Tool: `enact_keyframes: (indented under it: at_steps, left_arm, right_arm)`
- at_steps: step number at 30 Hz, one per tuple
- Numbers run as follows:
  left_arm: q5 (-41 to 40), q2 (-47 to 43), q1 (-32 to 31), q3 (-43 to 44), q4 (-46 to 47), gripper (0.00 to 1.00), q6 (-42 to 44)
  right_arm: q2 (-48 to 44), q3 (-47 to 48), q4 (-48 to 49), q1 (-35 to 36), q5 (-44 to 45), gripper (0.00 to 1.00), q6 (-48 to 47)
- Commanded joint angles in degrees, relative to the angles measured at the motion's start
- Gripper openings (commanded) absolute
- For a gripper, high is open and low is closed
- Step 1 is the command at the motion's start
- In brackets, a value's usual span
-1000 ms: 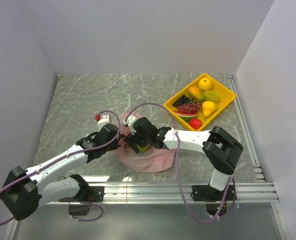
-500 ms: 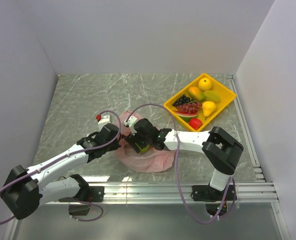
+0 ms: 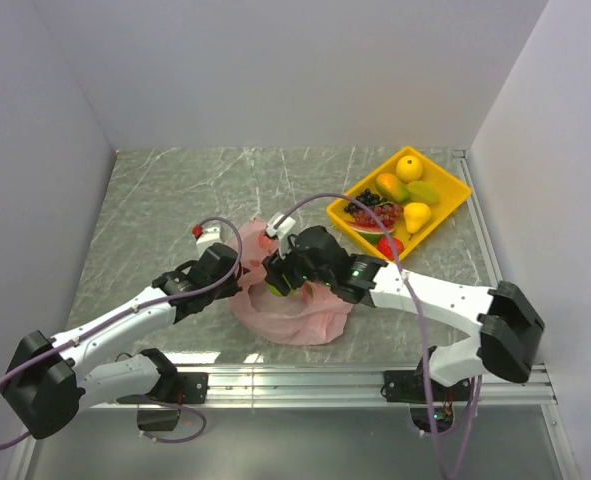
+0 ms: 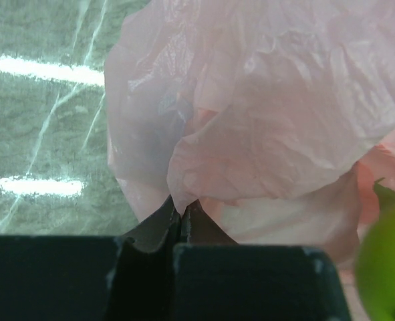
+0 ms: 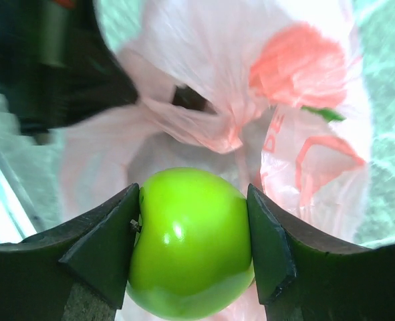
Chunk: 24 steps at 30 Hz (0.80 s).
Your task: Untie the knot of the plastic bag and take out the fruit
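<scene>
The pink plastic bag (image 3: pixel 297 312) lies crumpled on the table in front of both arms. My right gripper (image 5: pixel 194 244) is shut on a green apple (image 5: pixel 190 244), holding it by its sides just above the bag's open mouth (image 5: pixel 210 73). From above, the apple (image 3: pixel 275 288) shows near the middle of the bag. My left gripper (image 4: pixel 182 210) is shut on a fold of the bag (image 4: pixel 264 114) at its left rim. The knot is out of view. More fruit lies in the yellow tray (image 3: pixel 457 190): a citrus (image 3: pixel 409 167), a pear (image 3: pixel 416 215) and a mango (image 3: pixel 393 186).
The tray at the back right also holds dark and red grape bunches (image 3: pixel 373 208), a watermelon slice and a small red fruit (image 3: pixel 390 246). White walls close in the marble table on three sides. A metal rail runs along the near edge.
My right gripper's jaws have narrowed onto the green apple and drawn it up out of the bag, while the right arm's elbow swung out to the right. The left gripper kept its hold.
</scene>
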Motion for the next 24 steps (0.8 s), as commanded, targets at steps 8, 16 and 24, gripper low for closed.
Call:
enact_keyframes:
  at_steps: [8,16,24]
  left_arm:
    - [1.2,0.5,0.4,3.0,0.7,0.01,2.3]
    - [2.0,0.5,0.5,1.9,1.7,0.01,2.5]
    - [2.2,-0.8,0.5,0.8,2.8,0.01,2.6]
  right_arm:
    - [-11.8,2.2,2.7,-1.7,7.9,0.00,1.1]
    - [-18.6,1.2,4.4,-17.8,13.2,0.00,3.7]
    - [-11.3,3.2,4.7,-40.6,21.5,0.00,7.8]
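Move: The right hand already holds the green apple, about 15 cm above the table. The yellow basket's middle lies some 33 cm to its right, 24 cm ahead and 12 cm below. In the basket, the grapes are about 27 cm right and 23 cm ahead, the red fruit 29 cm right and 12 cm ahead. The open bag spreads underneath, 5 cm to the right. From the left hand the basket is about 41 cm right and 24 cm ahead. Up first, then in a quickening sweep to the right and forward, the right hand carries the green apple away from the bag towards the yellow basket, covering about 25 cm rightward and 15 forward while rising some 12. It swings around 50 degrees clockwise, fingers tipping up a little, and keeps its grip. The left hand stays put, still pinching the bag's edge. ##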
